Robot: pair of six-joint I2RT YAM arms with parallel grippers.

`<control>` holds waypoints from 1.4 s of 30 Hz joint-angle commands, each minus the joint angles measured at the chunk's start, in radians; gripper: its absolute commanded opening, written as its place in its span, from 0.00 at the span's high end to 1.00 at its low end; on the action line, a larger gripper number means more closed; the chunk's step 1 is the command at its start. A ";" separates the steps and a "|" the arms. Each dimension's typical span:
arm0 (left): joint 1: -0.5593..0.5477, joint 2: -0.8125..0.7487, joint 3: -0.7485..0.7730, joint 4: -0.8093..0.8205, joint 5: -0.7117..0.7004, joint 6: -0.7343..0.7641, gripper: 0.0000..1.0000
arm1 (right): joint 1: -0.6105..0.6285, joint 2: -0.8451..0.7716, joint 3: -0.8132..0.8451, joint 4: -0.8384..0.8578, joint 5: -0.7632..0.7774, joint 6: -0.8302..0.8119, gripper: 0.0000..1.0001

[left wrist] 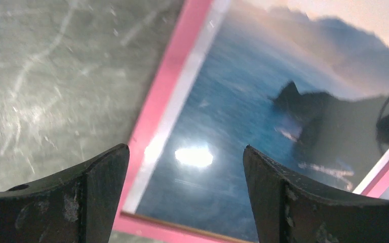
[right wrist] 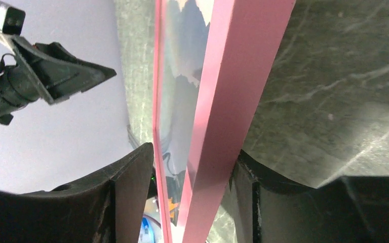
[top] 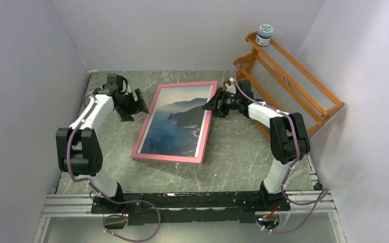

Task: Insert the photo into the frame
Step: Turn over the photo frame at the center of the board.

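The pink frame is tilted on the grey table, its right edge raised, with the photo, a blue sea coast with dark hills, showing inside it. My left gripper hovers open just off the frame's upper left edge. In the left wrist view its jaws stand wide over the frame's corner and the photo, holding nothing. My right gripper is at the frame's upper right edge. In the right wrist view its jaws straddle that pink edge, slightly parted.
An orange wooden rack leans at the back right with a small white-lidded jar on top. Pale walls close in on three sides. The marbled table stretches between the frame and the arm bases.
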State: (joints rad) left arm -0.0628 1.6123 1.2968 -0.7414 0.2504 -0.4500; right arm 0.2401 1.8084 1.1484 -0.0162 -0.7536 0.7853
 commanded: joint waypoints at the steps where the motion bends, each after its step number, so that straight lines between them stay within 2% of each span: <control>1: 0.095 0.107 0.009 0.164 0.115 -0.002 0.14 | 0.002 0.010 -0.013 0.157 0.023 -0.001 0.40; 4: 0.123 0.188 0.045 0.174 0.118 0.025 0.14 | 0.007 0.036 -0.009 0.172 0.049 0.014 0.33; 8: 0.139 0.247 0.057 0.175 0.072 0.031 0.13 | 0.010 0.069 0.050 0.049 0.138 -0.038 0.26; 11: 0.151 0.305 0.068 0.195 0.103 0.031 0.12 | 0.011 0.103 0.100 -0.056 0.226 -0.054 0.25; 16: 0.155 0.384 0.142 0.169 0.164 0.054 0.10 | 0.023 0.152 0.135 -0.124 0.321 -0.022 0.23; 22: 0.157 0.397 0.103 0.157 0.174 0.026 0.10 | 0.058 0.237 0.271 -0.255 0.427 -0.045 0.22; 24: 0.156 0.394 0.087 0.145 0.184 0.010 0.11 | 0.069 0.268 0.316 -0.263 0.417 -0.057 0.22; 27: 0.156 0.381 0.051 0.151 0.230 -0.019 0.11 | 0.074 0.301 0.356 -0.181 0.337 -0.055 0.22; 29: 0.156 0.367 0.034 0.142 0.236 -0.033 0.12 | 0.074 0.334 0.417 -0.225 0.350 -0.056 0.23; 34: 0.170 0.303 0.047 0.042 0.068 -0.036 0.11 | 0.075 0.331 0.488 -0.342 0.469 -0.079 0.23; 39: 0.187 0.197 0.082 -0.019 -0.095 -0.026 0.10 | 0.075 0.243 0.549 -0.481 0.703 -0.149 0.23; 42: 0.187 0.128 0.102 -0.029 -0.126 -0.015 0.10 | 0.074 0.169 0.573 -0.561 0.829 -0.184 0.23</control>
State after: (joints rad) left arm 0.1169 1.8725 1.3525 -0.7273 0.2333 -0.4797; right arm 0.3122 2.1353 1.6417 -0.4576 -0.1501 0.6743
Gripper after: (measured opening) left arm 0.900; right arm 0.770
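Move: The photo frame lies face up, its right side still raised near the right hand's parting fingers; its middle is about 16 cm left of that hand, 5 cm back and 7 cm lower. From the left hand the frame's middle is some 17 cm right, 2 cm back and 7 cm lower. The wooden rack stands roughly 30 cm to the right hand's right, 8 cm farther out. Both hands sink about 9 cm and go forward beside the frame, right fingers opening wider; left then retreats leftward. ##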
